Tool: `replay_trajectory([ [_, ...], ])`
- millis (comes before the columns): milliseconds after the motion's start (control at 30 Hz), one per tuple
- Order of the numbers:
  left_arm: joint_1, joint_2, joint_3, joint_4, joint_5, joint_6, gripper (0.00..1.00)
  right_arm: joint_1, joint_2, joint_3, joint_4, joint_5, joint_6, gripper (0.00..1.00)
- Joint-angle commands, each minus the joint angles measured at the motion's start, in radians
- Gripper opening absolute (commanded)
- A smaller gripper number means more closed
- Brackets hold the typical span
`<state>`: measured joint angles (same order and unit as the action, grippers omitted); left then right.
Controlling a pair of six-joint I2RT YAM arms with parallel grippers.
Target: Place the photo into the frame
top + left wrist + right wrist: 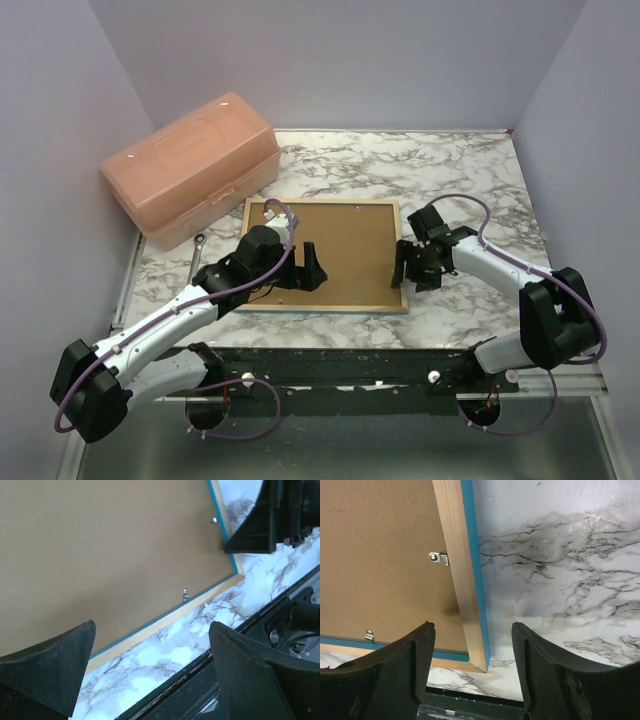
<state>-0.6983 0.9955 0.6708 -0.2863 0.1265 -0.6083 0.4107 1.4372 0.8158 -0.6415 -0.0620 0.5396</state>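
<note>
The frame lies face down on the marble table, pale wood up with a blue edge showing. A plain brown backing board fills it. The photo is hidden. My left gripper hovers open over the board's near left part; in the left wrist view its gripper spans the frame's near rail with nothing held. My right gripper stands open at the frame's near right corner. In the right wrist view the right gripper straddles the right rail without touching it.
A translucent orange box stands at the back left, with a small wrench beside it. Metal turn clips sit along the frame's inner edge. A black rail borders the table's near edge.
</note>
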Motion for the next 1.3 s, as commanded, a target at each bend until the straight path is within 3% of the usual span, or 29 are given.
replay_trajectory([
  [0,-0.071,-0.007,-0.001,0.071,-0.076,0.039,0.98,-0.004,0.001,-0.019,-0.006,-0.04,0.02,0.64],
  [200,-0.13,0.032,0.042,-0.001,-0.217,0.051,0.99,-0.004,0.009,-0.023,0.0,-0.044,0.013,0.5],
  [433,-0.185,0.043,0.064,-0.046,-0.321,0.05,0.99,0.006,0.057,-0.024,0.011,-0.047,0.009,0.43],
  [667,-0.209,0.049,0.052,-0.061,-0.337,0.079,0.98,0.011,0.086,0.005,0.002,-0.039,-0.004,0.11],
  [733,-0.221,0.051,0.045,-0.057,-0.343,0.093,0.99,0.011,0.082,0.024,-0.019,-0.032,-0.012,0.07],
  [1000,-0.354,0.129,0.073,-0.01,-0.426,0.167,0.99,0.011,0.034,0.116,-0.133,-0.034,-0.032,0.01],
  [1267,-0.541,0.372,0.282,-0.134,-0.641,0.269,0.98,0.011,-0.028,0.197,-0.236,-0.045,-0.032,0.0],
])
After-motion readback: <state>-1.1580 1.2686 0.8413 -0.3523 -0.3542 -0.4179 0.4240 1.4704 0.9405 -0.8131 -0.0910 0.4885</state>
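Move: The right hand stands astride the frame's right rail; the stretch to grip is about 1 cm back of it and 2 cm below. The near right corner is some 5 cm back, 1 cm to its right, the right clip about 6 cm ahead and 2 cm left, both 3 cm lower. From the left hand, the near clip on the near rail lies roughly 4 cm back, 9 cm right and 12 cm below, with that gripping stretch 17 cm right and level ahead. Down and slightly back by about 1 cm, the right hand settles over the right rail, closes its fingers and pinches it just ahead of the near corner, then lifts some 3 cm. The left hand, wide open and free, travels right, back and a little down towards the near rail by the near clip, about 5 cm sideways, rolling its left side up some 25 degrees. ##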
